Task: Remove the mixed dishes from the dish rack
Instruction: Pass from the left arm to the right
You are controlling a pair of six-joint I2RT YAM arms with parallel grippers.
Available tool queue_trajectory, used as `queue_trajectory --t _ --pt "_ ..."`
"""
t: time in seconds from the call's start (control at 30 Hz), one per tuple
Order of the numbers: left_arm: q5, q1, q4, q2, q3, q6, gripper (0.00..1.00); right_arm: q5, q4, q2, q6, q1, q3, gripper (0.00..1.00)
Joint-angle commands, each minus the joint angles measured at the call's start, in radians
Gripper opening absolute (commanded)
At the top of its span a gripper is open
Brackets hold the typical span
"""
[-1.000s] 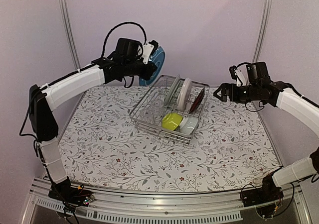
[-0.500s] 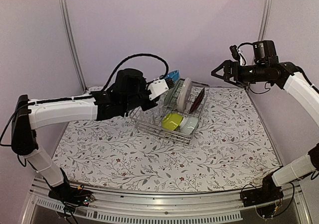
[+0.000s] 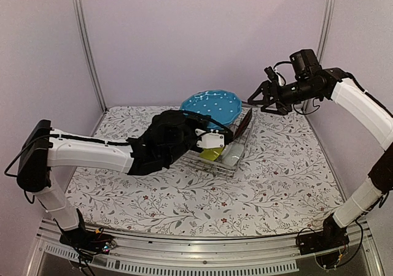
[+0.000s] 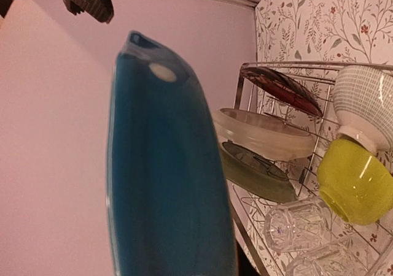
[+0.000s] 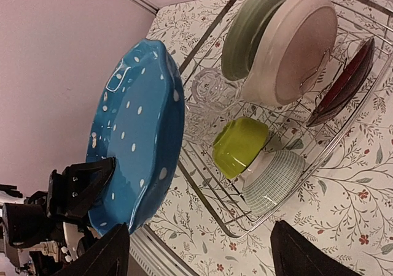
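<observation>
My left gripper [image 3: 209,129] is shut on the lower rim of the blue white-dotted plate [image 3: 212,106] and holds it tilted above the dish rack [image 3: 228,167]; the plate fills the middle of the left wrist view [image 4: 166,178]. In the rack [image 5: 258,227] stand a pale green plate [image 5: 252,27], a white plate [image 5: 295,49] and a dark red plate [image 5: 344,86]. A clear glass [image 5: 212,89], a yellow-green bowl [image 5: 239,144] and a pale striped bowl [image 5: 273,181] lie in it. My right gripper [image 3: 253,99] is open and empty, raised just right of the rack's far end.
The rack sits at the back middle of a floral tablecloth [image 3: 184,202]. Lilac walls with metal uprights [image 3: 86,43] close the back and sides. My left arm [image 3: 92,153] stretches across the left half of the table.
The left arm swung the blue plate from the back left forward and down over the rack, turning its face upward. The right arm rose and moved left toward the rack.
</observation>
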State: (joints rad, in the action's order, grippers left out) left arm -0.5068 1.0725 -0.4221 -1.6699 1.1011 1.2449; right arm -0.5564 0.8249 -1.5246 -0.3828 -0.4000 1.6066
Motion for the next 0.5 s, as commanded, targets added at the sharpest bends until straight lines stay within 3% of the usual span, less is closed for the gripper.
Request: queue_trajectory --t 0.0,0.23,0.47 --pt "-0.070 0.024 -0.274 -0.028 0.011 0.178 0.00 0.002 0.066 -0.056 -0.003 -0.024 0.031 0.77" --pt "-0.084 0.038 -0.300 -0.073 0.028 0.245 0.00 0.017 0.071 -0.097 -0.005 -0.051 0.041 0.70" --pt "-0.085 0.053 -0.328 -0.102 0.035 0.282 0.00 0.062 0.061 -0.138 -0.015 -0.057 0.041 0.56"
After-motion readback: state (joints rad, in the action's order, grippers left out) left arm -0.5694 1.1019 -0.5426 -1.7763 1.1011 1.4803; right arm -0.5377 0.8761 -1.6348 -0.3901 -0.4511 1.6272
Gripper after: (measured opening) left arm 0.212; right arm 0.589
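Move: The left gripper already pinches the near rim of the blue plate; the open right gripper it is being offered to is about 15 cm to its right, 2 cm ahead and 4 cm higher. From the right gripper, the blue plate's middle lies some 14 cm left, 3 cm ahead and 5 cm below. In the rack underneath, the red-brown plate is roughly 18 cm ahead, 1 cm left and 21 cm down, and the yellow bowl about 8 cm ahead, 13 cm left and 24 cm down. Lower the right gripper about 4.5 cm while easing it 2 cm left, down to the blue plate's right-hand rim, and start drawing its wide fingers partly together around that rim. With the left, keep the pinch, sink the blue plate some 2.5 cm, carry it slightly right and roll the wrist so that its left side rises. ##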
